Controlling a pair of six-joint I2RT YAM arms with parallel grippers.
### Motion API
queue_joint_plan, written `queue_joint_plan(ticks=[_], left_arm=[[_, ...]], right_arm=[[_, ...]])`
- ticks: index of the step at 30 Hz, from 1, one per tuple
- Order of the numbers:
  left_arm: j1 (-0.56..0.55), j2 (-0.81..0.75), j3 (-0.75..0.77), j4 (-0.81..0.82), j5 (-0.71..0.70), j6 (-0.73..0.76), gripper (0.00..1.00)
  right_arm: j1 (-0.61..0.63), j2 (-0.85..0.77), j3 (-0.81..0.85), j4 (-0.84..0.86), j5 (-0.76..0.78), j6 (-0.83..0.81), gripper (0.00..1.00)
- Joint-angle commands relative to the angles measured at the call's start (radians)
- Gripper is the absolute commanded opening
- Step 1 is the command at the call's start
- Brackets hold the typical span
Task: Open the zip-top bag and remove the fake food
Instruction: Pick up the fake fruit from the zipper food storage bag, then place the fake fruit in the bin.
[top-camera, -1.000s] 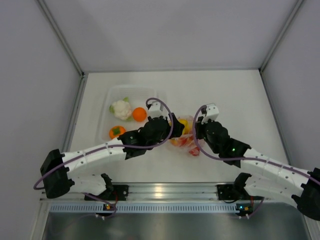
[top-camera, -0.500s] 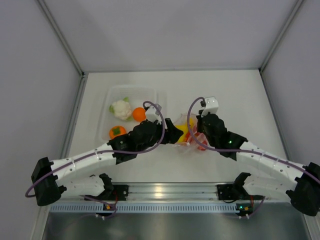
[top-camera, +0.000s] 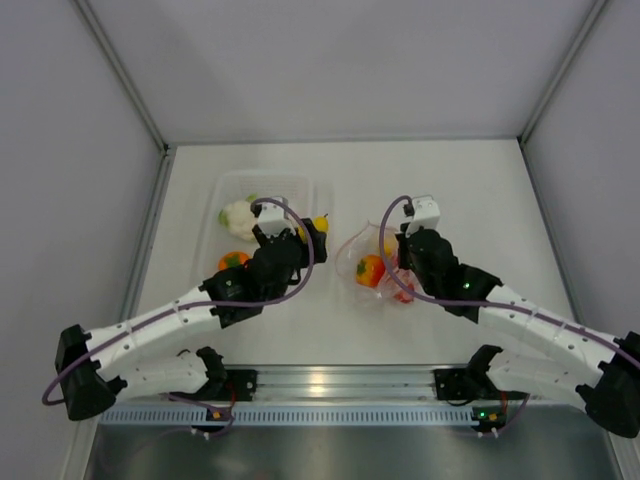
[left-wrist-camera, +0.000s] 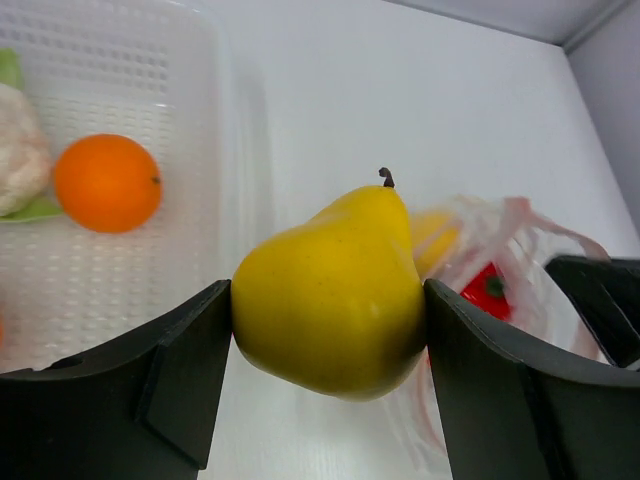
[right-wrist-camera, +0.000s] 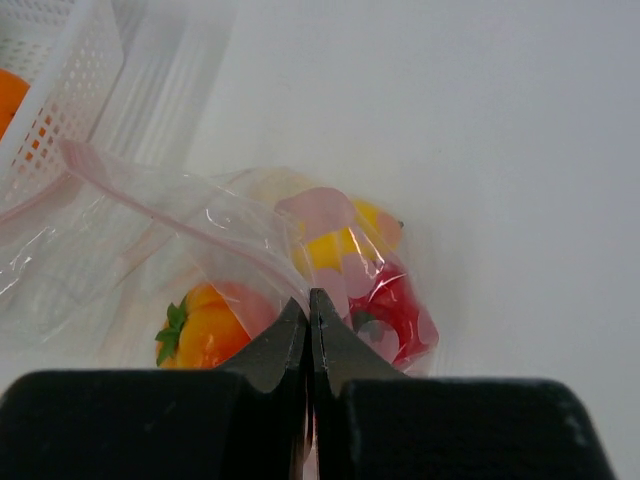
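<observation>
My left gripper (left-wrist-camera: 328, 300) is shut on a glossy yellow pear (left-wrist-camera: 335, 295), a piece of the fake food, and holds it above the table beside the tray's right edge (top-camera: 319, 225). To its right lies the zip-top bag (top-camera: 362, 252), its mouth open. My right gripper (right-wrist-camera: 311, 300) is shut on a fold of the bag's clear film (right-wrist-camera: 200, 250). Inside the bag sit an orange persimmon with a green top (right-wrist-camera: 205, 325), a red piece (right-wrist-camera: 390, 305) and a yellow piece (right-wrist-camera: 330, 245).
A clear rigid tray (top-camera: 225, 190) stands at the left and holds a cauliflower (top-camera: 238, 215), an orange (left-wrist-camera: 107, 183) and a persimmon (top-camera: 232, 261). White walls close the table on three sides. My left arm stretches across the front left.
My left gripper has pulled back out of the bag's mouth to the left with the yellow pear, ending by the tray. My right gripper stays pinched on the bag.
</observation>
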Motion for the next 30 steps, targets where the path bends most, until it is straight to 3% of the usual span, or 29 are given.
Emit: queue_joint_plan(ticks=[1, 6, 12, 13, 15, 16, 17, 18, 25, 30], left_arm=[[0.041, 0.035, 0.081, -0.110, -0.188, 0.033, 0.00], [0.220, 0.072, 0.044, -0.161, -0.099, -0.012, 0.00], [0.328, 0.146, 0.003, -0.193, -0.050, -0.010, 0.00], [0.334, 0.156, 0.000, -0.196, -0.047, -0.009, 0.17], [0.355, 0.179, -0.013, -0.203, -0.023, -0.010, 0.35], [0.363, 0.181, -0.019, -0.207, -0.015, -0.013, 0.60], [0.368, 0.182, -0.023, -0.211, -0.010, -0.022, 0.75], [0.374, 0.182, -0.032, -0.216, -0.010, -0.023, 0.98], [0.376, 0.157, -0.017, -0.253, 0.005, -0.001, 0.98], [0.376, 0.089, 0.023, -0.247, 0.146, 0.030, 0.98]], right_arm=[[-0.009, -0.030, 0.019, -0.072, 0.013, 0.014, 0.00], [-0.007, -0.068, 0.019, -0.104, 0.027, 0.023, 0.00], [-0.007, -0.111, 0.024, -0.124, 0.004, 0.030, 0.00], [-0.007, -0.114, 0.028, -0.124, -0.004, 0.030, 0.00], [-0.007, -0.125, 0.031, -0.132, -0.024, 0.028, 0.00], [-0.007, -0.129, 0.034, -0.138, -0.028, 0.027, 0.00], [-0.007, -0.129, 0.034, -0.141, -0.034, 0.027, 0.00], [-0.007, -0.136, 0.037, -0.144, -0.033, 0.025, 0.00], [-0.007, -0.156, 0.054, -0.152, -0.056, 0.027, 0.00], [-0.016, -0.165, 0.073, -0.134, -0.218, 0.082, 0.00]])
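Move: The left hand already holds the yellow pear; its place, the free floor of the white tray, is about 11 cm left, 6 ahead and 17 below. At that level the orange lies some 11 cm beyond that spot and 2 to its right, the persimmon 9 cm to the spot's left and 2 farther out. For the right hand, pinching the bag's rim, the spot is about 30 cm left, 6 ahead, 14 below. Left hand swings the pear about 12 cm left, partly forward, down into the tray, opens; right draws bag back. ##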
